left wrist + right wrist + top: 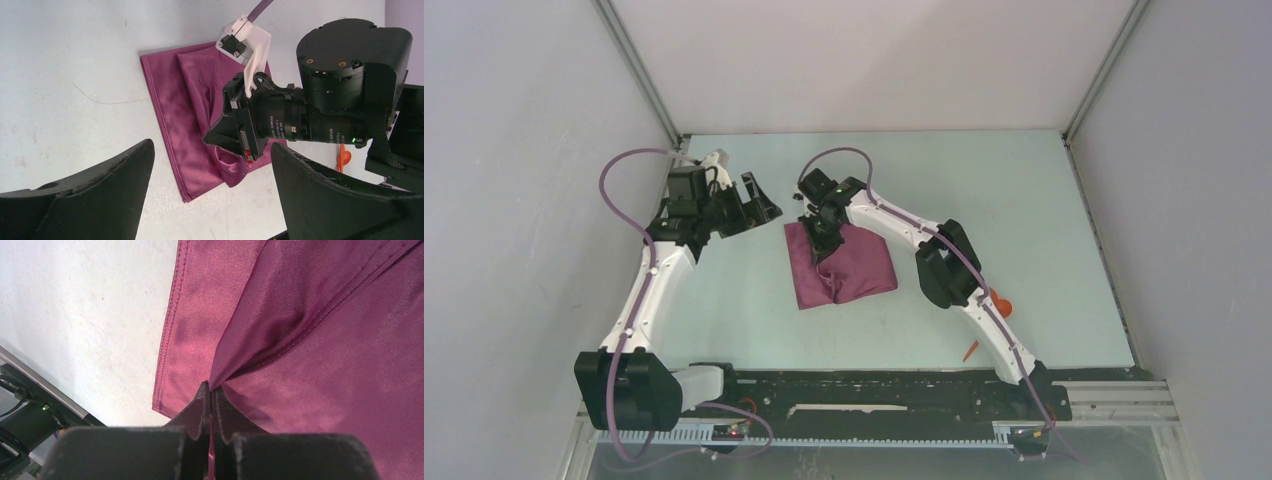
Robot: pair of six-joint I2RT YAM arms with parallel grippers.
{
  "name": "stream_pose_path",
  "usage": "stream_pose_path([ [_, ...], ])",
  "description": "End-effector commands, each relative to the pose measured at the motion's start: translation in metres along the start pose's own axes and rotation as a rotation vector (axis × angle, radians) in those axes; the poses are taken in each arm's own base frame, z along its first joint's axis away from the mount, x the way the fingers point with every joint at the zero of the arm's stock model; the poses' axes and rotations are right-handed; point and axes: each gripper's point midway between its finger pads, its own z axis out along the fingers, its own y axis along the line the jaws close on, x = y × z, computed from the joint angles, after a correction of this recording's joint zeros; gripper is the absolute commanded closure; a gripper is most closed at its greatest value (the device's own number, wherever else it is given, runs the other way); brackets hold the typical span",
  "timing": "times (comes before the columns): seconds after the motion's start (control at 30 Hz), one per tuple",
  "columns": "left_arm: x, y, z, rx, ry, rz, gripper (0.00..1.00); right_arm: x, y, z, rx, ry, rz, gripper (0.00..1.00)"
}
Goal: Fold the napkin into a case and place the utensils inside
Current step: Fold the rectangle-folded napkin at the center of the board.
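Observation:
The plum-purple napkin [859, 272] lies folded in the middle of the table, with one layer pulled up into a ridge. My right gripper [821, 250] is shut on that raised fold near the napkin's left edge; in the right wrist view the cloth [325, 365] is pinched between the fingertips [211, 387]. My left gripper [764, 200] hovers open to the left of and behind the napkin, holding nothing. Its wrist view looks past its wide jaws [211, 150] at the napkin [175, 115]. The orange-red utensils lie near the right arm: a spoon [1001, 302] and a slim stick [970, 350].
White enclosure walls [544, 200] stand at the left, back and right of the pale table [1024, 200]. The arm bases and a black rail [874, 385] run along the near edge. The right arm's forearm [944, 265] lies over the table beside the napkin.

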Motion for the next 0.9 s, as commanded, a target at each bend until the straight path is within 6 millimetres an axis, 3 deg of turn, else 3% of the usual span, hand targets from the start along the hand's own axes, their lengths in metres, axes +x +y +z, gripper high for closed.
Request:
stream_pose_path([
  [0.0,-0.012,-0.011,-0.009,0.042,-0.053,0.018,0.06,-0.008,0.014,0.001,-0.041,-0.023,0.003,1.00],
  [0.3,-0.012,-0.011,-0.009,0.042,-0.053,0.018,0.06,-0.010,0.022,0.003,-0.081,-0.020,0.004,0.99],
  [0.37,-0.012,-0.011,-0.009,0.043,-0.053,0.017,0.06,-0.012,0.031,-0.002,-0.135,-0.014,0.019,0.79],
  [0.47,-0.011,-0.009,-0.008,0.038,-0.051,0.017,0.06,-0.017,0.057,-0.028,-0.236,-0.027,0.040,0.50],
  [0.5,-0.011,-0.009,-0.008,0.035,-0.051,0.017,0.06,-0.019,0.063,-0.041,-0.258,-0.037,0.044,0.32],
  [0.6,-0.011,-0.007,-0.007,0.028,-0.052,0.016,0.06,-0.016,0.071,-0.076,-0.304,-0.061,0.054,0.23],
  [0.67,-0.015,0.000,-0.008,0.012,-0.062,-0.002,0.06,-0.012,0.064,-0.100,-0.320,-0.095,0.060,0.21],
  [0.87,-0.008,-0.001,0.003,0.044,-0.031,-0.039,0.06,0.023,0.011,-0.104,-0.288,-0.116,0.112,0.20],
])
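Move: The right hand, shut on the folded-over flap's free edge and nearly down on the cloth, has the napkin's left edge about 5 cm to its left, level with it and 1 cm lower. The napkin's middle lies some 5 cm to its right, straight across; the near left corner about 10 cm back and 4 cm left. From the idle left hand, that left edge is roughly 4 cm right, level, and 17 cm below. The right hand sinks 1 cm, opens wide, releasing the flap, then climbs some 7 cm back and right. ##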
